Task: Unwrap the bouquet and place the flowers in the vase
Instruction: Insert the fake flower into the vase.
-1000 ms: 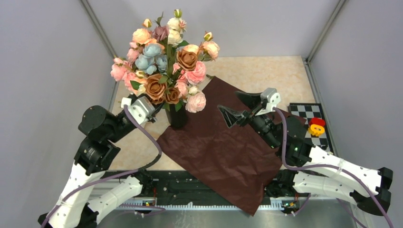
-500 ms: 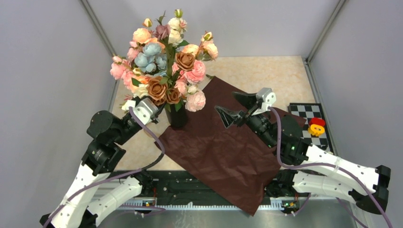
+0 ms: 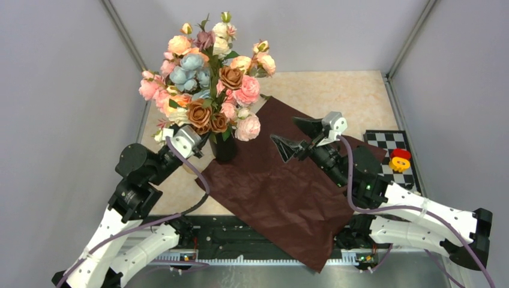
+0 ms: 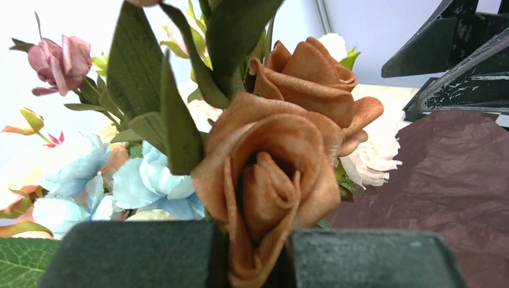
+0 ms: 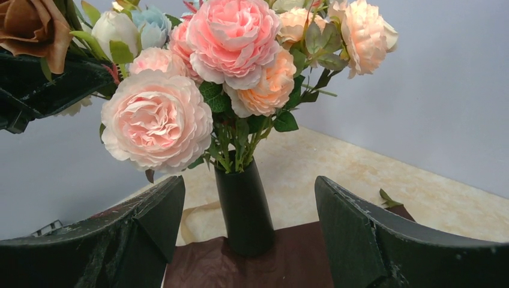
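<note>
The slim black vase stands at the left edge of the spread maroon paper and holds the flowers: brown, cream, pink and blue blooms on green stems. My left gripper is shut on the base of a brown rose low in the bunch. In the top view its fingers are hidden under the blooms beside the vase. My right gripper hangs open over the paper, facing the vase from the right, nothing between its fingers.
A tan ribbon lies on the beige tabletop beside the vase. A loose green leaf lies near the paper's far edge. A checkerboard card with a red and yellow piece sits at the right. Grey walls close in on three sides.
My left arm has moved down and slightly right, and the lower brown roses have shifted with it. The right gripper has drifted slightly left, still open.
</note>
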Robot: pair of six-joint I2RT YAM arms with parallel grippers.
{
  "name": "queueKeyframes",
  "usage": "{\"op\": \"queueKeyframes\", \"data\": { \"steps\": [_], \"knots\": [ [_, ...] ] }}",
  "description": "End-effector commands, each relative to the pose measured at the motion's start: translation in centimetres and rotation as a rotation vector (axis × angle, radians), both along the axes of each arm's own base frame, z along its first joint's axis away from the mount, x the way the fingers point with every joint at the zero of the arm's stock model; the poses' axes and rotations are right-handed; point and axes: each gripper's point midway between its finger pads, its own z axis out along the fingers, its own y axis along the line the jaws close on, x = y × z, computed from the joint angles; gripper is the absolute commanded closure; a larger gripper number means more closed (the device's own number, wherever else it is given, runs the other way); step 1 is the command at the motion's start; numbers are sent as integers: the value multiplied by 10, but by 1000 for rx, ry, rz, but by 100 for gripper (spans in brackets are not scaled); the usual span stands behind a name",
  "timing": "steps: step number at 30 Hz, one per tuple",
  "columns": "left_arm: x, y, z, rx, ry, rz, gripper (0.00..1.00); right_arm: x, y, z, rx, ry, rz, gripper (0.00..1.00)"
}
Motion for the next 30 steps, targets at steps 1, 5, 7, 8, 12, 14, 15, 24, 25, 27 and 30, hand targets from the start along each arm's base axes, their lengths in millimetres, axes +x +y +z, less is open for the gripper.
{"op": "queueKeyframes", "data": {
  "steps": [1, 5, 7, 8, 12, 14, 15, 24, 25, 27, 30],
  "knots": [
    [2, 4, 4, -53, -6, 23, 100, -6, 3, 13, 35, -26, 30, 19],
    [1, 4, 2, -59, 4, 19, 100, -16, 5, 44, 60, -68, 84, 18],
    [1, 3, 2, -62, 8, 18, 100, -25, 7, 64, 87, -100, 136, 17],
    [1, 4, 2, -62, 10, 20, 100, -32, 11, 76, 95, -121, 173, 16],
    [2, 3, 2, -63, 25, 20, 100, -50, 36, 108, 80, -172, 322, 15],
    [2, 2, 3, -68, 30, 16, 100, -55, 42, 125, 102, -197, 358, 14],
    [1, 2, 4, -70, 33, 14, 100, -56, 45, 133, 108, -204, 375, 14],
    [-8, 1, 6, -79, 39, -22, 100, -51, 94, 164, 92, -130, 489, 14],
    [-9, 1, 7, -82, 41, -27, 100, -51, 102, 162, 77, -119, 511, 14],
    [-10, 0, 7, -84, 42, -35, 100, -51, 116, 159, 57, -95, 551, 15],
    [-13, 0, 10, -90, 38, -43, 100, -49, 131, 154, 40, -72, 583, 16]
  ]
}}
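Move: The right hand's open fingers are going for the brown fake flower's stem, just under its top rose: about 13 cm to their left, 2 cm back and 16 cm above. The flower's lower roses sit some 16 cm left, 3 cm back and 7 cm up; a pale pink rose is 9 cm left and 2 cm ahead, nearly level in height. The vase is about 15 cm ahead, 16 cm left and well below. From the left hand that stem spot is 4 cm right, 2 cm ahead and 11 cm up. The left fingers keep their pinch on the brown flower, settling only about a centimetre, while the right hand comes up to it with fingers wide open. The right hand first climbs and draws back slightly, then swings left towards the stem under the top rose, ending some 15 cm higher and 12 cm farther left, turned nearly 30 degrees counter-clockwise. ##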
